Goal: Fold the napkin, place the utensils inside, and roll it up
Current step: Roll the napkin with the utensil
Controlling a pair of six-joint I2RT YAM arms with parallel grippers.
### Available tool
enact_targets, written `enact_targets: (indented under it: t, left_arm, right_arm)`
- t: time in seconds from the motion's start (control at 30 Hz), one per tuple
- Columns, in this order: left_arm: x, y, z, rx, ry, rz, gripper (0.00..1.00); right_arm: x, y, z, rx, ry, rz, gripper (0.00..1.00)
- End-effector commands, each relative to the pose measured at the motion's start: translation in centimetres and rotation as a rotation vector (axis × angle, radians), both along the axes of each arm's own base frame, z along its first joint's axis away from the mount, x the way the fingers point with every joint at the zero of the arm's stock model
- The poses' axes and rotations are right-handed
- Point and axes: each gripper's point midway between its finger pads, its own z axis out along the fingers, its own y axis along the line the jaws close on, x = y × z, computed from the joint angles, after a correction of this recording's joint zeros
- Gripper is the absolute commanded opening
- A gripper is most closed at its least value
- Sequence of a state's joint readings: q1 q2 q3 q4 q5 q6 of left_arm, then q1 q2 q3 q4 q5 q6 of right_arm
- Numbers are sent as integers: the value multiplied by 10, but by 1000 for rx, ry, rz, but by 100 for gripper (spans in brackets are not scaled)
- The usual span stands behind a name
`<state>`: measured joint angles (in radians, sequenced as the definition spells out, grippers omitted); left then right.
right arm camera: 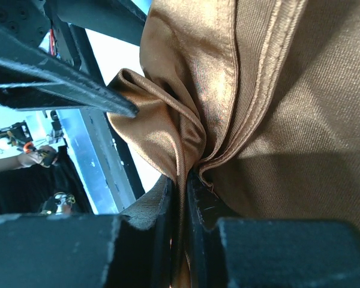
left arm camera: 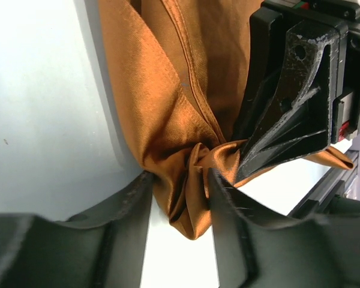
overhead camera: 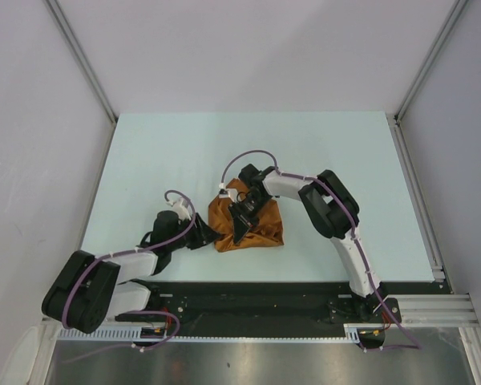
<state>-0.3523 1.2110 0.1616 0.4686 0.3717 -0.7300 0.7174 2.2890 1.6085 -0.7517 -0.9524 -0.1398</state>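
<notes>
The rust-orange napkin (overhead camera: 260, 227) lies bunched near the table's front middle. My right gripper (overhead camera: 240, 228) comes down on it from behind. In the right wrist view it (right arm camera: 181, 180) is shut on a thin pinched fold of the napkin (right arm camera: 288, 120). My left gripper (overhead camera: 202, 237) reaches in at the cloth's left edge. In the left wrist view its jaws (left arm camera: 179, 180) stand apart around a gathered corner of the napkin (left arm camera: 168, 108). That cloth touches the right finger (left arm camera: 228, 198), and a gap shows on the left side. The utensils are out of view.
The pale blue table (overhead camera: 144, 160) is walled on the left, back and right. A black base strip and an aluminium rail (overhead camera: 433, 309) run along its near edge. The right gripper's black fingers (left arm camera: 288, 108) crowd close to my left jaws.
</notes>
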Motion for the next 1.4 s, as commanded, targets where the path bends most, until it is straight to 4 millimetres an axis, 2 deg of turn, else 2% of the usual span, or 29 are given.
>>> enact_targets:
  t: [0.0,0.1,0.13,0.2,0.23,0.27,0.3,0.4,0.43,0.5,0.53,0.63,0.67,0.73,0.77,0.8,0.93,1.0,1.03,1.07,1.1,1.17,1.27,1.37]
  left_arm:
    - [0,-5,1,-29,-10,-13,41]
    - [-1,-7,0,-31,3,-23,29]
    - [-1,-8,0,-33,3,-27,19]
    - [0,-8,0,-29,7,-27,9]
    - [1,-8,0,-28,8,-28,2]
    - [1,-8,-1,-22,16,-29,0]
    - [1,-8,-1,-19,18,-33,0]
    - [5,-9,0,-11,32,-32,0]
    - [5,-9,-1,-2,54,-32,0]
    - [9,-10,0,11,57,-37,0]
    - [7,-8,-4,23,78,-39,0]
    - [10,-9,-3,35,83,-47,0]
    - [9,-9,-5,39,90,-50,0]
    - [10,-9,-5,42,95,-51,0]
    - [10,-9,-5,42,97,-49,0]
    - [10,-9,-5,43,101,-47,0]
    - [9,-8,-8,52,113,-44,0]
    - [9,-8,-7,53,109,-44,0]
    - [9,-8,-8,55,111,-45,0]
    - [9,-7,-7,56,110,-46,0]
    - [9,-8,-7,57,111,-47,0]
    - [9,-7,-8,63,111,-49,0]
    - [10,-7,-7,63,109,-50,0]
    - [9,-7,-6,62,110,-49,0]
  right_arm:
    - [0,-8,-13,-48,43,-5,6]
    - [6,-8,-11,-42,47,-22,8]
    - [8,-8,-9,-36,44,-24,10]
    - [14,-7,-6,-30,41,-39,12]
    - [18,-5,1,-16,28,-42,17]
    - [22,-4,5,-6,18,-48,20]
    - [25,-2,10,0,13,-59,27]
    - [43,3,35,48,-53,-87,39]
    - [51,5,49,70,-100,-108,41]
    - [63,3,63,88,-149,-143,45]
    - [72,6,85,126,-214,-172,46]
    - [82,-1,105,163,-317,-232,49]
    - [77,-6,122,180,-355,-243,50]
    - [70,-13,131,186,-377,-248,50]
    - [63,-16,145,199,-391,-254,51]
    - [52,-24,134,165,-360,-260,51]
    - [9,-42,113,59,-295,-258,51]
    - [-14,-42,111,28,-282,-251,51]
    - [-25,-47,99,-5,-259,-249,52]
    - [-39,-44,98,-6,-246,-231,52]
    - [-46,-44,100,-13,-223,-247,52]
    - [-62,-43,90,-36,-216,-235,52]
    - [-67,-47,76,-92,-222,-244,51]
    - [-63,-53,64,-161,-257,-262,51]
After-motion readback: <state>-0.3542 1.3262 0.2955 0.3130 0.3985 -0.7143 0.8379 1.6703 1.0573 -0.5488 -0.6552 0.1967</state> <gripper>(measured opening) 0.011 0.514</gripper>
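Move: My left hand stands open around the napkin's bunched near-left fold, its middle about 1 cm to the right and 1 cm down. From there the far corner lies some 24 cm ahead and 7 cm right, the near-right corner about 23 cm right and 2 cm back. My right hand already pinches the gather; the bunch for my left hand lies about 5 cm to its left and level ahead, and the near-right corner some 17 cm to its right. I sink my left hand about 1 cm and pinch the napkin's bunched fold shut beside my right fingertips, then hold it there, tipping slightly down. Only then do I open my right fingers to let go of the gather. I lift that hand forward and up about 14 cm, drifting right, then swing it back and down, still open, to the near side of the napkin. ##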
